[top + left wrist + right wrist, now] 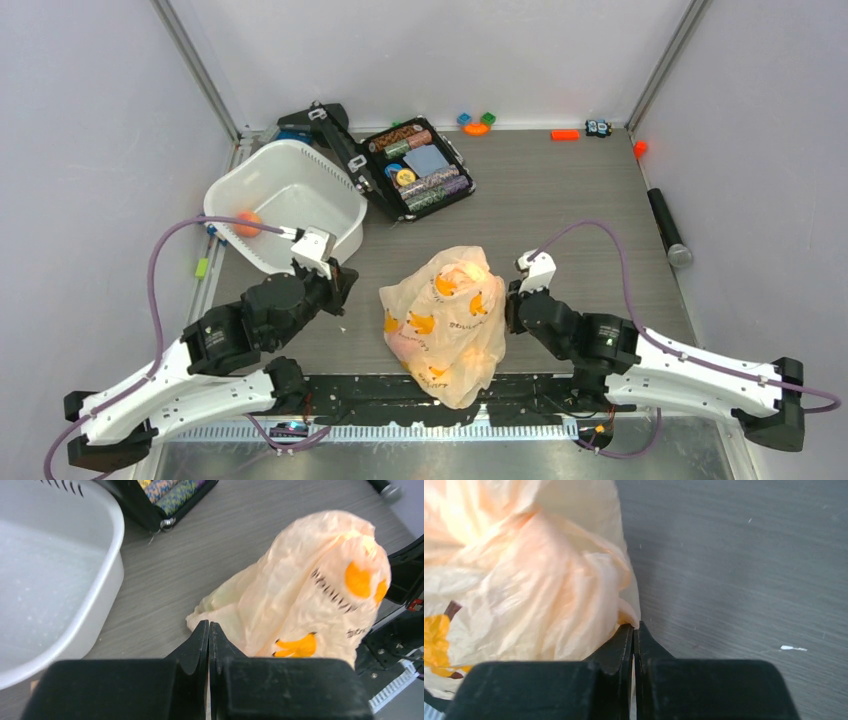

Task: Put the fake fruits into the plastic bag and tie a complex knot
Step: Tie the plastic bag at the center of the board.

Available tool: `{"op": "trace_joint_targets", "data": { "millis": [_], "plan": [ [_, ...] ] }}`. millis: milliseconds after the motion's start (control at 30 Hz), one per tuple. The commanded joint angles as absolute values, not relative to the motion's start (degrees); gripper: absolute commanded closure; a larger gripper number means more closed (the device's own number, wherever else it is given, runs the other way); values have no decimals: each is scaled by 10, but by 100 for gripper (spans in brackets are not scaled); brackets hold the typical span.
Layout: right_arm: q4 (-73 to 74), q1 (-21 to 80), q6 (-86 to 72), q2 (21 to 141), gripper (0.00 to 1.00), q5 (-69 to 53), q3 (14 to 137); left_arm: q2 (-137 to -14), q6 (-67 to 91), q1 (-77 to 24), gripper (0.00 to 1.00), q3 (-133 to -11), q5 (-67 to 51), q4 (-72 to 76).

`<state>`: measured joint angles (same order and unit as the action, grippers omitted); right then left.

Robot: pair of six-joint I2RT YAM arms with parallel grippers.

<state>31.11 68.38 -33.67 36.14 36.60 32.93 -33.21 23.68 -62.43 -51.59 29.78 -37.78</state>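
The plastic bag (447,322) lies bunched and bulging on the table between my two arms, pale peach with orange prints. Its film hides the fake fruits, though a pinkish tint shows through low on the bag (222,597). A small orange fruit (247,223) shows at the near left rim of the white tub (335,205). My left gripper (340,287) is shut and empty, a little left of the bag (310,580). My right gripper (636,626) is shut, its tips against a fold at the bag's (539,575) right edge.
An open black case of poker chips (417,167) stands behind the bag, next to the tub. Small coloured toys (477,124) and an orange block (565,134) lie along the back wall. A black cylinder (668,228) rests at the right edge.
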Motion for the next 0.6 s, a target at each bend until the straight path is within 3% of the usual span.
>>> {"op": "trace_joint_targets", "data": {
  "millis": [0, 200, 333, 433, 500, 567],
  "plan": [
    [240, 673, -321, 353, 95, 276, 316, -298, 265, -622, 100, -475, 273, -335],
    [229, 673, -300, 344, 94, 247, 338, -288, 261, -622, 85, -472, 209, -295],
    [235, 673, -305, 322, 67, 234, 343, -303, 262, -622, 69, -485, 190, -306],
    [255, 673, -310, 300, 39, 229, 352, -303, 265, -622, 53, -489, 167, -299],
    [278, 673, -311, 281, 26, 226, 362, -297, 266, -622, 41, -490, 161, -294],
    [306, 673, -309, 259, 19, 224, 376, -287, 268, -622, 32, -489, 160, -290]
  ]
}}
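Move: The left hand, shut and empty, has the plastic bag's middle about 15 cm to its right, 8 cm back and some 15 cm lower. From that hand the white basket lies roughly 13 cm ahead and 15 cm left, the black case about 19 cm ahead and 10 cm right, both some 22 cm below. The right hand pinches a loose end of the bag, whose middle is about 11 cm to its left, 3 cm back and 5 cm lower. The right hand lets go of the pinched end of the bag: it dips about 2 cm while still shut, then eases back and left and rises to some 3 cm above where it began, fingers spreading wide. The left hand touches nothing; it dips too, then drifts about 3 cm right and back towards the bag, opening past half and turning some 10 degrees clockwise. ##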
